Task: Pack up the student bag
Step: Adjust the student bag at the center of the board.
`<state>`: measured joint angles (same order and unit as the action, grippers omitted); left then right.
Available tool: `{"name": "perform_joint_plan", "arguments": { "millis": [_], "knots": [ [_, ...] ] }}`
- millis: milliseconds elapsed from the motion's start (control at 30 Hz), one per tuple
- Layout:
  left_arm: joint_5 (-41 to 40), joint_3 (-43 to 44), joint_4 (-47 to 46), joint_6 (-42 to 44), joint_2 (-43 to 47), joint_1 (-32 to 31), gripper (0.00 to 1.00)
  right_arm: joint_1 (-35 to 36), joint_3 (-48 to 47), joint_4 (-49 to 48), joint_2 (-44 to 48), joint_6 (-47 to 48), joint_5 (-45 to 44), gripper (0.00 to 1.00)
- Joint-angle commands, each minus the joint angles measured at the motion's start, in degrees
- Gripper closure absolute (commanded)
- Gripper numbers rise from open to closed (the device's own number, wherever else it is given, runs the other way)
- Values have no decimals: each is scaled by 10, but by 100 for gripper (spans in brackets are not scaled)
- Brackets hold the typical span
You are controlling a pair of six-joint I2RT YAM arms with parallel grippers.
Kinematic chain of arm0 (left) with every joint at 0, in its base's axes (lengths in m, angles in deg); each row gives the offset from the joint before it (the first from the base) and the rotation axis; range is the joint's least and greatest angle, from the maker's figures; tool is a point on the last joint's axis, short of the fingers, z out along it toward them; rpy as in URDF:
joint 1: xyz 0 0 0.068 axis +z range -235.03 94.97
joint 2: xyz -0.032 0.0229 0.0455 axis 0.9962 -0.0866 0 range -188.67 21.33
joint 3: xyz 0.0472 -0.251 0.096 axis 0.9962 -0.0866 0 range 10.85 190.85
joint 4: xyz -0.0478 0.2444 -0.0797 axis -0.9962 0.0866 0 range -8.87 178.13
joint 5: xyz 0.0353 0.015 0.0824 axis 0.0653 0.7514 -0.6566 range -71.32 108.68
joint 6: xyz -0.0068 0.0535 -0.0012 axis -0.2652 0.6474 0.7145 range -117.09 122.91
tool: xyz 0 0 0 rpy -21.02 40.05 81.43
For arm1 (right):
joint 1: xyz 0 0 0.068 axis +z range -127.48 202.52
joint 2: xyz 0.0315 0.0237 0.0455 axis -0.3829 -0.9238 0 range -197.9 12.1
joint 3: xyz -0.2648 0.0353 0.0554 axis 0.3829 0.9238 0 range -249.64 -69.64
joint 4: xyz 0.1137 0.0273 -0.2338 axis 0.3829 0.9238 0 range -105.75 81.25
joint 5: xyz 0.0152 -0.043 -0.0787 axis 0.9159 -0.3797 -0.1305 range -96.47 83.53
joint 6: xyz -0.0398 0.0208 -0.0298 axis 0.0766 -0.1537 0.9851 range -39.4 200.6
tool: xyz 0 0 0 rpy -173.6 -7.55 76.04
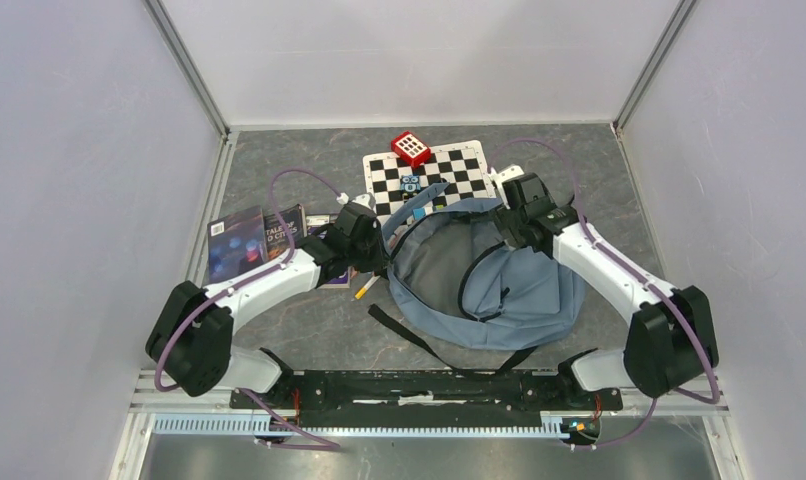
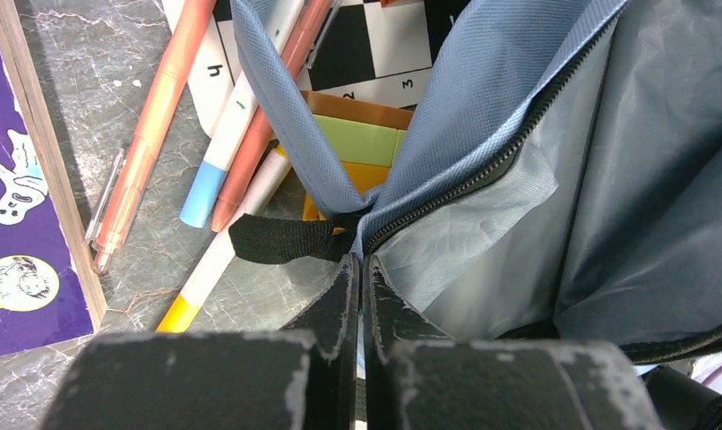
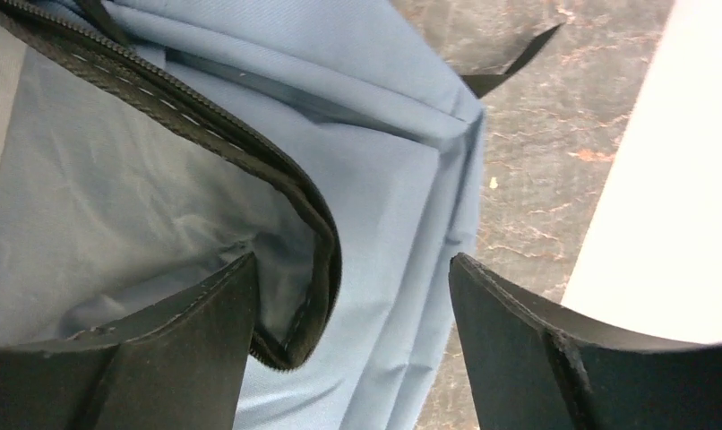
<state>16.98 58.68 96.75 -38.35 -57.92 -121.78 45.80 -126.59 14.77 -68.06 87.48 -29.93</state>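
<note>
The student bag [image 1: 499,285], blue-grey with black straps, lies open in the middle of the table, its grey lining showing. My left gripper [image 1: 379,250] is at the bag's left rim. In the left wrist view this gripper [image 2: 362,264] is shut, with a thin fold of the bag [image 2: 608,134] pinched where the zipper ends by a black tab. My right gripper [image 1: 501,225] is at the bag's far right rim. In the right wrist view it [image 3: 353,269] stands open, and the bag's zipper edge [image 3: 313,224] hangs loose between the fingers.
A chequered mat [image 1: 459,170] with a red block [image 1: 410,148] lies behind the bag. Books [image 1: 237,240] lie to the left. Several pens [image 2: 151,134], a purple book [image 2: 17,206] and an orange-green pad [image 2: 357,139] sit beside the left rim. A black strap [image 1: 409,335] trails toward the arm bases.
</note>
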Motion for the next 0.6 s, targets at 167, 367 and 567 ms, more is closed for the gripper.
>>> {"name": "perform_joint_plan", "arguments": {
  "millis": [167, 367, 567],
  "knots": [
    [-7, 23, 15, 34, 8, 4, 98, -7, -27, 43, 98, -24, -76, 6],
    [-17, 34, 34, 58, 12, 4, 98, -10, -43, 70, 126, -33, -96, 2],
    [-17, 36, 35, 61, 14, 4, 98, -9, -139, 100, 137, -47, -76, 2]
  ]
}}
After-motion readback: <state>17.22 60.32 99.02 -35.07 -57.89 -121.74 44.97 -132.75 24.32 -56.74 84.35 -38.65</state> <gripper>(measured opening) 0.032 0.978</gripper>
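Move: The student bag's middle is about 8 cm left of the open right hand, 4 cm nearer the base and some 6 cm lower; from the left hand, shut on the bag's left rim corner, it lies about 19 cm to the right, level ahead, 4 cm below. From the right hand, the zipped flap's corner is roughly 4 cm left, 1 cm back and 2 cm below; the chessboard lies some 15 cm ahead, 20 cm left and 11 cm below. The left gripper keeps its pinch on the bag's left rim corner and barely moves. The right hand, clear of the flap, lifts about 9 cm while drifting some 4 cm to the right and slightly back, away from the bag's mouth. Its fingers spread the rest of the way open, tipping up and turning clockwise by around 10 degrees each. ##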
